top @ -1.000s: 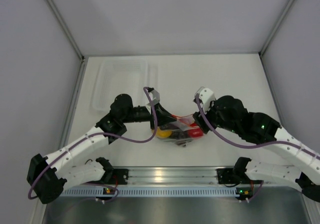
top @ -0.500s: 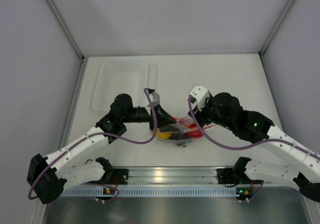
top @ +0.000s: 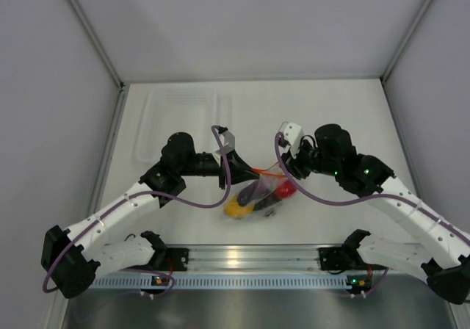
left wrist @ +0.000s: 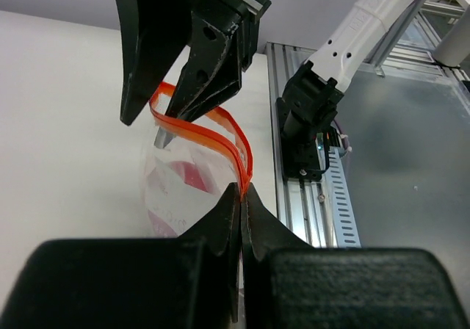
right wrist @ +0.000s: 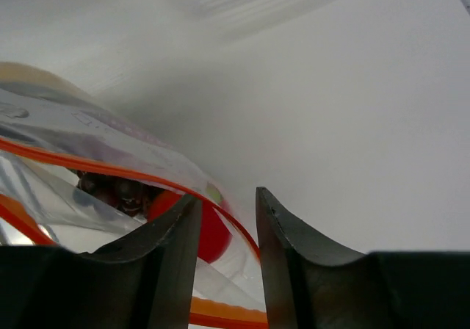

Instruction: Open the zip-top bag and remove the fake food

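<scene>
The zip-top bag [top: 258,195] hangs between my two grippers above the table, its red-orange zipper strip [left wrist: 220,127] parted into an open loop. My left gripper [top: 239,169] is shut on one end of the strip [left wrist: 242,188]. My right gripper [top: 283,170] is open, its fingers straddling one lip of the bag's mouth [right wrist: 226,195]; it also shows in the left wrist view [left wrist: 145,131]. Inside the bag I see the yellow lemon [top: 236,208], the red tomato [right wrist: 209,233] and the dark grape bunch [right wrist: 117,189]. A dark purple piece like an eggplant shows too.
A rigid clear plastic tray [top: 176,116] lies on the table at the back left. The metal rail [top: 242,259] with both arm bases runs along the near edge. Grey walls close in the table on three sides.
My right gripper has moved left and back towards the left gripper. The bag has swung so its lemon end hangs to the lower left, and the zipper mouth has spread open.
</scene>
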You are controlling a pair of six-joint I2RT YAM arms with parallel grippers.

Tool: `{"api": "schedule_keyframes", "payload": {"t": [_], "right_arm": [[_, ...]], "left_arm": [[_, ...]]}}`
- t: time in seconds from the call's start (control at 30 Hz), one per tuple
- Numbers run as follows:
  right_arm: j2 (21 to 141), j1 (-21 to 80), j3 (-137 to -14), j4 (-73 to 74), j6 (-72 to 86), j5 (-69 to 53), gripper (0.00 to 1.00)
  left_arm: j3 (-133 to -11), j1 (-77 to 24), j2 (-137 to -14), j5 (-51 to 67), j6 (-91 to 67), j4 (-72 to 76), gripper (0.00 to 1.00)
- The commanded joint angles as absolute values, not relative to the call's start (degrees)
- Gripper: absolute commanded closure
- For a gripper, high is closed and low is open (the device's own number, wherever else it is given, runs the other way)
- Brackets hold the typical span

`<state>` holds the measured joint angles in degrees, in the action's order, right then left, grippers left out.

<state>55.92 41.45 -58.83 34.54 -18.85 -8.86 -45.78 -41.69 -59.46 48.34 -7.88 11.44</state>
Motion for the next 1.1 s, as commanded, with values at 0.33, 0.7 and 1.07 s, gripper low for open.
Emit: {"api": "schedule_keyframes", "payload": {"t": [0.33, 0.7, 1.07], "right_arm": [[51.5, 40.3, -57.6, 27.4, -14.8, -12.8, 1.0], [53.0, 42.3, -64.0, 35.0, 5.9, 5.3, 1.0], [57.8, 49.8, -65.7, 34.3, 28.7, 30.3, 1.0]], "left_arm": [[-53.7, -38.3, -65.0, 49.3, -8.5, 10.7, 1.0], [-61.9, -36.5, -69.2, 21.7, -9.2, 1.9, 0.87], [-64.5, -36.9, -70.7, 15.3, -21.1, -1.4, 0.34]]}}
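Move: The right hand's half-open fingers stand astride the mouth rim of the zip-top bag, which lies within about 1 cm ahead and to the left, at fingertip height. In the bag, the red ball hangs some 12 cm below that hand and 3 cm back, and the yellow fruit about 15 cm left, 7 cm back and equally low. The left hand already pinches the rim's other end; the stretch between the right fingers lies roughly 9 cm to its right and 3 cm ahead, slightly lower. Shifting left a centimetre or two, the right hand shuts on the bag's rim, then draws it some 3 cm back to the right and about as much forward, rising slightly and turning clockwise nearly 40 degrees. The left hand goes forward about 15 cm, slowly at first with its fingers still shut, then faster, turning counter-clockwise some 35 degrees as it opens, lets go of the rim and leaves the bag. ##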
